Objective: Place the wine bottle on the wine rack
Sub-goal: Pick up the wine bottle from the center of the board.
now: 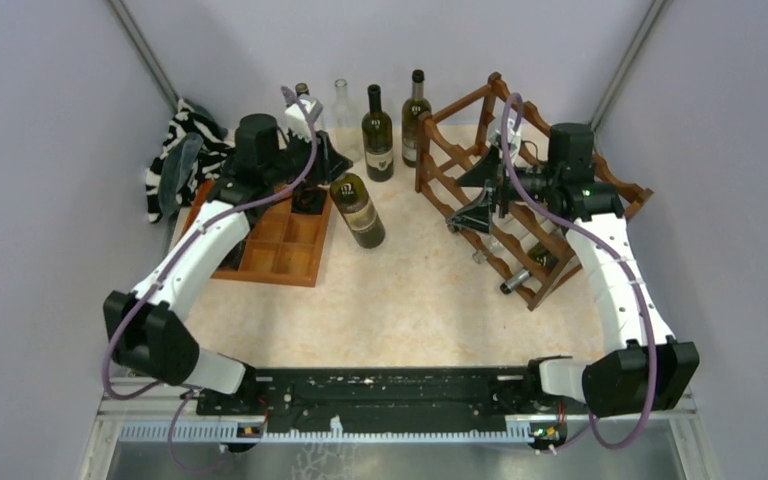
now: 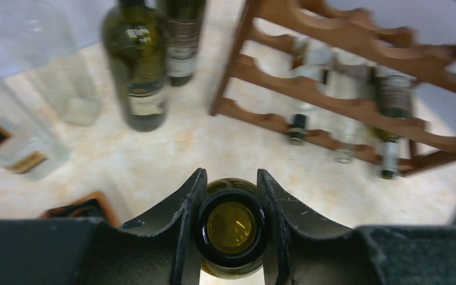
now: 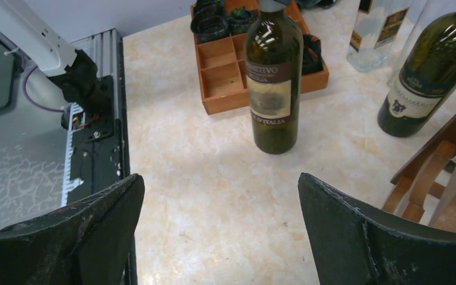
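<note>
The wine bottle (image 1: 357, 210), dark green with a brown and cream label, is held over the table beside the tray; it also shows in the right wrist view (image 3: 273, 83). My left gripper (image 2: 231, 178) is shut on its neck, one finger on each side of the open mouth (image 2: 231, 227). In the top view the left gripper (image 1: 327, 165) sits over the bottle's top. The wine rack (image 1: 535, 175) stands at the right, its wavy rails also in the left wrist view (image 2: 344, 107). My right gripper (image 3: 221, 184) is open and empty above bare table, next to the rack (image 3: 445, 160).
Two dark bottles (image 1: 378, 135) (image 1: 416, 120) and clear bottles (image 1: 341, 105) stand at the back. Some bottles lie in the rack's lower tiers (image 1: 532, 268). An orange-brown compartment tray (image 1: 285, 245) lies left of the held bottle, and a striped cloth (image 1: 185, 150) lies behind it.
</note>
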Tool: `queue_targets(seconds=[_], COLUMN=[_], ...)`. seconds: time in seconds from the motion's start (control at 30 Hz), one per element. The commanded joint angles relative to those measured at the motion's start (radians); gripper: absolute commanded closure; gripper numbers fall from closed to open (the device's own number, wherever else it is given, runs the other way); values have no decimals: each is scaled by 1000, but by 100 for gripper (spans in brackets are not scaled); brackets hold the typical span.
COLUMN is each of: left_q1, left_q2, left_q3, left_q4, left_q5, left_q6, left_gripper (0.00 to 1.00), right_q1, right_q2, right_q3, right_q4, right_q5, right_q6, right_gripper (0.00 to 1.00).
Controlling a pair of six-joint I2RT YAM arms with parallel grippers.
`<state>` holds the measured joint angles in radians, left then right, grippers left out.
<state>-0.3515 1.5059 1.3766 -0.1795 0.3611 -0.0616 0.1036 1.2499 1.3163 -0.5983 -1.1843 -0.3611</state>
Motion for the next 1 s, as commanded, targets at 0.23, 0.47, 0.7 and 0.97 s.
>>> queue_targets(seconds=[0.23,0.47,0.7,0.97], left_q1=[22,22,22,22], left_q2=[-317,-381,-389,-443], left_q3=[-490,-678,-764,-806], left_q4=[570,751,877,855], left_q5=[391,354,316,186], left_q6=[-557,-739,-853,-852], left_gripper=[100,100,100,100], right_q1=[125,269,376,498], right_q2=[7,41,87,139], right_q3=[-7,-86,-174,-240], right_q4=[-142,-57,91,204], right_q5=[-20,148,268,354], right_q6=[-213,-136,-23,51], right_gripper=[2,2,2,2])
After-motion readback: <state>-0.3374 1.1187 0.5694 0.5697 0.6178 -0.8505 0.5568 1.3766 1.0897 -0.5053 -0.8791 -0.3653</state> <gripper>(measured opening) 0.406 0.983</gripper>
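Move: Some 20 cm to the left of the open right gripper, about 5 cm farther out and 13 cm lower, hangs the wine bottle. From that gripper the wine rack is about 15 cm right and 10 cm ahead, lower down, and a dark green bottle stands roughly 21 cm ahead and 17 cm left. The left hand, already holding the wine bottle by its neck, has the right gripper about 23 cm to its right, 7 cm back and slightly higher; the compartment tray lies 19 cm to its left, 2 cm ahead, well below. Drawing the held bottle back about 13 cm, the left hand rises a little, then sinks to some 4 cm below its start, rolling its right side up nearly 40 degrees and tipping nose down while keeping its pinch on the neck. The right hand first eases back and left, then descends, some 14 cm down and 10 cm left in all, fingers wide open and dipping towards the bottle's body. ##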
